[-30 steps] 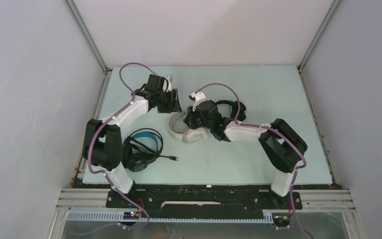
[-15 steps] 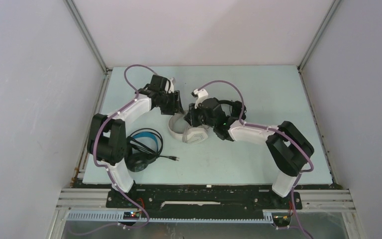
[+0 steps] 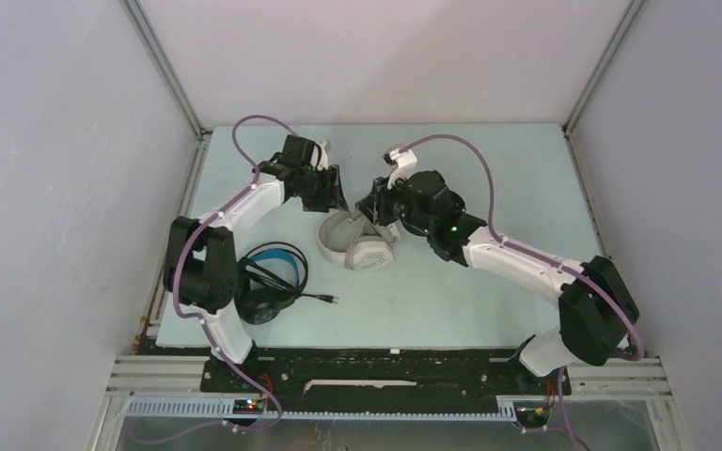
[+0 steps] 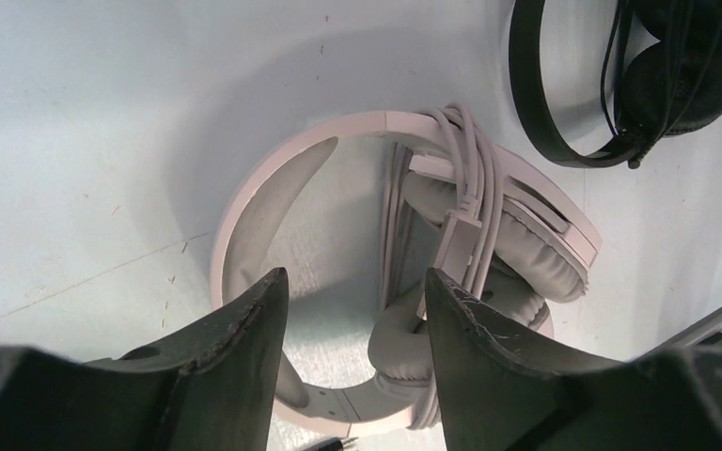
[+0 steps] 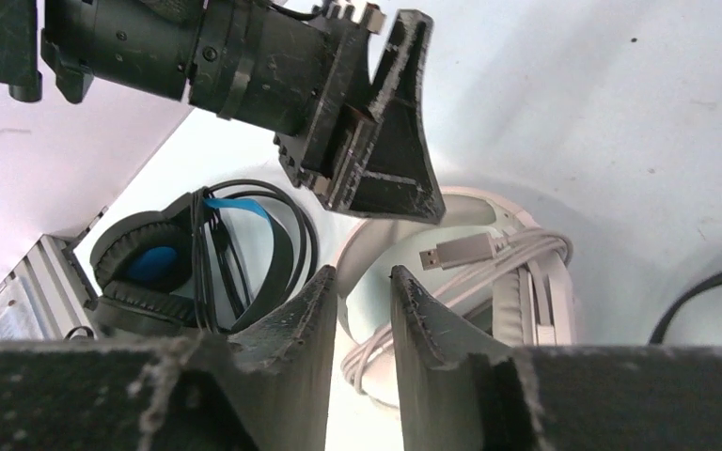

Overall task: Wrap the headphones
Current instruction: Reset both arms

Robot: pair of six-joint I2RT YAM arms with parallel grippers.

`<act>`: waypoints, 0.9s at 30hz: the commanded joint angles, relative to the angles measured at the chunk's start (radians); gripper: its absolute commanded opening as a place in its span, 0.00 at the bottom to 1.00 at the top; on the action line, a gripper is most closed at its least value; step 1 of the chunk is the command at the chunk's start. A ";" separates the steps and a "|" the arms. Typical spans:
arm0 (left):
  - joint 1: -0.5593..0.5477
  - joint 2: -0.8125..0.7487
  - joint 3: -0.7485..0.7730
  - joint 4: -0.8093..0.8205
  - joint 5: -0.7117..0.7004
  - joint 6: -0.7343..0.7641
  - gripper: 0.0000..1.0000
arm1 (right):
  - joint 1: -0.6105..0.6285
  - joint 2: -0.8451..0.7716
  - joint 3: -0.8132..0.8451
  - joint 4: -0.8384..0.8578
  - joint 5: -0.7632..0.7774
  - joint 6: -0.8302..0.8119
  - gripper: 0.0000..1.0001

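Observation:
The white headphones [image 3: 353,244] lie flat mid-table with their grey cable [image 4: 475,178] wound round the ear cups and the USB plug [image 5: 456,252] lying loose on top. Just above their headband hovers my left gripper [image 3: 336,199] [image 4: 353,274], open and holding nothing. My right gripper [image 3: 373,209] [image 5: 362,270] hangs over their far side, its jaws a narrow gap apart with nothing between them. The black headphones with the blue headband [image 3: 273,277] [image 5: 155,263] lie at the near left, cord bundled. The thin black headphones [image 4: 620,85] lie to the right of the white pair, under my right arm in the top view.
The black pair's jack plug [image 3: 334,300] trails onto the mat toward the middle. Grey walls close in the light mat [image 3: 489,301] on the left, the back and the right. My two grippers hang close together, the left fingers [image 5: 390,160] right in front of the right wrist camera.
My right gripper has lifted off the white ear cups and drawn back toward the far side, its jaws parting a little. The left gripper has stayed almost still over the headband.

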 commanded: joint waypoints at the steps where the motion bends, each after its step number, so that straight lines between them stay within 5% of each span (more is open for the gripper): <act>1: 0.001 -0.118 0.088 -0.057 -0.028 0.032 0.59 | -0.009 -0.133 0.006 -0.129 0.022 -0.022 0.34; 3: 0.001 -0.166 0.112 -0.090 -0.039 0.043 0.60 | -0.013 -0.203 0.005 -0.201 0.037 -0.026 0.50; 7: 0.000 -0.304 0.135 -0.122 -0.057 0.067 0.63 | -0.015 -0.344 0.004 -0.358 0.099 -0.040 0.98; 13: -0.001 -0.542 0.139 -0.130 -0.085 0.062 0.67 | -0.016 -0.558 0.021 -0.493 0.193 -0.084 0.99; 16: -0.001 -0.645 0.115 -0.115 -0.091 0.052 0.99 | -0.015 -0.654 0.032 -0.565 0.235 -0.076 1.00; 27: -0.001 -0.940 -0.109 -0.059 -0.126 0.001 1.00 | -0.016 -0.908 0.031 -0.832 0.386 0.066 1.00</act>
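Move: The white headphones, already wrapped, lie under both open-handed grippers: from the left hand about 4 cm back, 4 cm to its right and 8 cm below, from the right hand some 2 cm ahead, 2 cm to its left and 19 cm below. The black headphones lie roughly 18 cm to the right of the white ones and 7 cm farther out. The blue-banded headphones are about 21 cm to the left of the white pair and 11 cm nearer the bases. Both hands, empty, clear away from the wrapped white headphones and retreat to their own sides. The left mainly rises, close to 30 cm, while drawing back and drifting left, its fingers tipping up some 45 degrees and spreading wide. The right sweeps right, up and back, nearly 30 cm in all, opening wide early from almost shut and turning a little clockwise. ##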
